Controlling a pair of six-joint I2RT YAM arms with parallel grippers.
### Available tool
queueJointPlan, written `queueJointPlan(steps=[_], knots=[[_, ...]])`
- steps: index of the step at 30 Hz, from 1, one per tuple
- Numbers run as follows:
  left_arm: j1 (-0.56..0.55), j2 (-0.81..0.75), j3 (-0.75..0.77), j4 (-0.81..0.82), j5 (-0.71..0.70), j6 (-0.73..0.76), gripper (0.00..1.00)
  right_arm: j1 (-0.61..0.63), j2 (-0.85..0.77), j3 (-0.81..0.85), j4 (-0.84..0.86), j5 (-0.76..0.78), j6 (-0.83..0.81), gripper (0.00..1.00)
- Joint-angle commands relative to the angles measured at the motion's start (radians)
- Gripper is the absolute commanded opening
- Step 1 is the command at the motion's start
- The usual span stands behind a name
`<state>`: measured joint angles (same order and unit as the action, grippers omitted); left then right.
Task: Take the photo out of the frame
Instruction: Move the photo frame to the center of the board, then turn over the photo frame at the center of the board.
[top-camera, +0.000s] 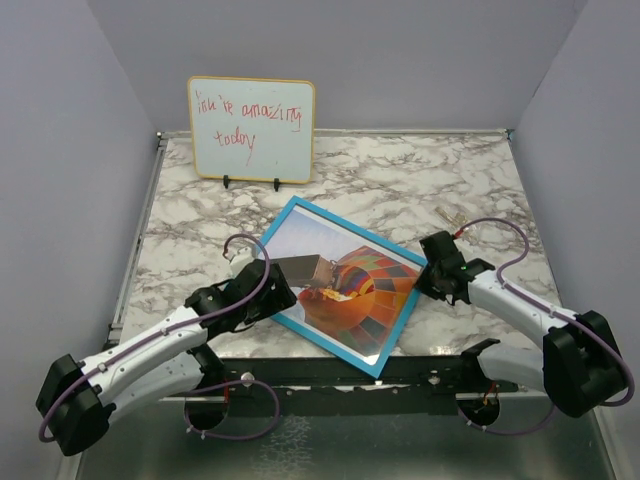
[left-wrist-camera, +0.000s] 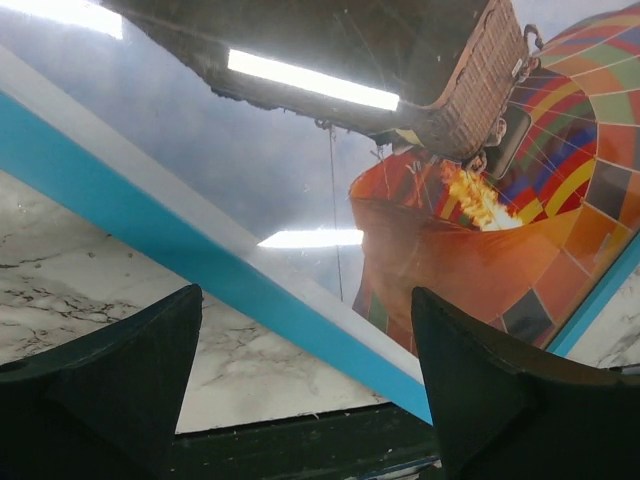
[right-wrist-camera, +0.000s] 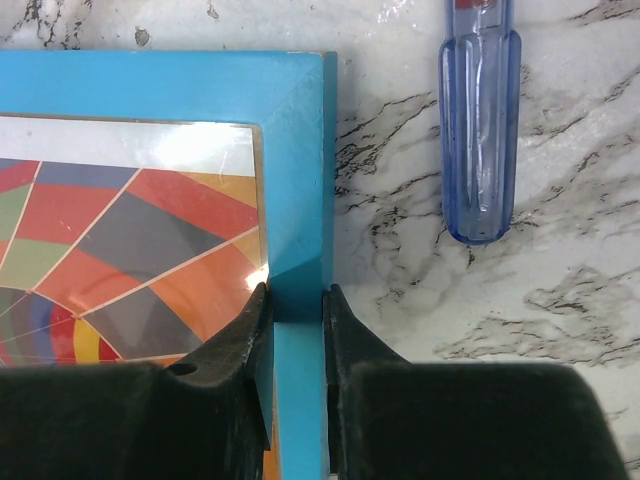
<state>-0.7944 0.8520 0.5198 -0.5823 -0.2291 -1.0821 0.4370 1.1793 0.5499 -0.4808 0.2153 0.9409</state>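
Note:
The frame (top-camera: 360, 231) lies face up and turned at an angle on the marble table, its bright blue rim around the photo (top-camera: 365, 290) of a striped hot-air balloon. My right gripper (top-camera: 425, 275) is shut on the frame's right rim; in the right wrist view its two fingers pinch the blue rim (right-wrist-camera: 295, 120) next to the photo (right-wrist-camera: 130, 230), right gripper (right-wrist-camera: 297, 290). My left gripper (top-camera: 275, 290) hangs open over the frame's near-left edge. In the left wrist view the blue rim (left-wrist-camera: 200, 255) and photo (left-wrist-camera: 450, 260) show between the spread fingers of the left gripper (left-wrist-camera: 305, 292).
A small whiteboard (top-camera: 252, 128) with red handwriting stands at the back left. A clear blue tool handle (right-wrist-camera: 480, 130) lies on the marble just right of the frame's far-right corner, also seen as a handle (top-camera: 447, 215). The table's dark near edge (top-camera: 420, 362) runs below the frame.

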Motion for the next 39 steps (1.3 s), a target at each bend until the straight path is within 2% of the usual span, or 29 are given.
queueJointPlan(steps=[1,5,9,12,14,18,21,22,23,26,28,31,32,34,39], knots=[[-0.026,-0.054,-0.047,-0.004,-0.015,-0.09,0.84,0.002,0.007,-0.046,0.004,-0.066,-0.028,0.1],[-0.027,-0.103,-0.101,-0.004,0.007,-0.138,0.82,0.003,0.007,-0.047,0.004,-0.073,-0.043,0.11],[-0.028,-0.16,-0.16,0.007,0.011,-0.197,0.84,0.002,0.022,-0.041,-0.028,-0.019,-0.029,0.14],[-0.026,-0.183,-0.19,0.06,0.038,-0.188,0.84,0.002,0.03,-0.036,-0.012,-0.021,-0.048,0.16],[-0.027,-0.183,-0.201,0.067,0.039,-0.2,0.79,0.002,0.031,-0.025,-0.025,-0.012,-0.04,0.16],[-0.027,-0.185,-0.258,0.113,0.041,-0.259,0.75,0.002,0.017,-0.04,-0.01,-0.028,-0.014,0.17],[-0.027,-0.206,-0.313,0.172,0.057,-0.322,0.69,0.002,0.019,-0.056,0.019,-0.041,-0.009,0.3],[-0.027,-0.217,-0.327,0.188,0.058,-0.333,0.67,0.003,0.021,-0.054,0.017,-0.032,-0.003,0.31],[-0.028,-0.229,-0.336,0.195,0.054,-0.341,0.66,0.002,0.024,-0.049,0.014,-0.021,-0.003,0.32],[-0.028,-0.277,-0.361,0.195,0.029,-0.342,0.61,0.002,0.043,-0.027,0.006,0.022,-0.003,0.46],[-0.026,-0.313,-0.373,0.19,0.022,-0.343,0.6,0.002,0.069,-0.007,-0.016,0.057,0.0,0.51],[-0.027,-0.346,-0.381,0.171,0.017,-0.343,0.63,0.003,0.092,0.013,-0.031,0.089,0.004,0.79],[-0.027,-0.35,-0.383,0.163,0.02,-0.343,0.63,0.002,0.091,0.014,-0.027,0.095,0.001,0.83],[-0.027,-0.351,-0.385,0.153,0.023,-0.343,0.64,0.0,0.089,0.012,-0.024,0.127,0.001,0.89],[-0.027,-0.337,-0.384,0.144,0.025,-0.351,0.64,-0.06,0.099,0.016,0.022,0.133,-0.053,0.95]])
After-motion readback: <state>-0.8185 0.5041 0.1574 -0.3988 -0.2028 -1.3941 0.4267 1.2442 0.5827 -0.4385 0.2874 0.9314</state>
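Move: Under the left hand, about 5 cm down and 2 cm back, runs the photo frame's near rail. From this hand the frame's left corner is some 12 cm left and 5 cm ahead, and the table's near edge about 9 cm straight back. Shut on the frame's right rail, the right hand has the far right corner 5 cm ahead and 2 cm right, and the blue-handled tool about 3 cm ahead and 6 cm right. Sinking about 4 cm while drawing back 2 cm, the left hand settles astride the frame's near rail, rolling some 20 degrees left side down and turning slightly counter-clockwise as its fingers narrow partway without shutting. The right hand holds its pinch at first, then opens wide, lets go of the right rail and eases 2 cm forward towards the far right corner. ##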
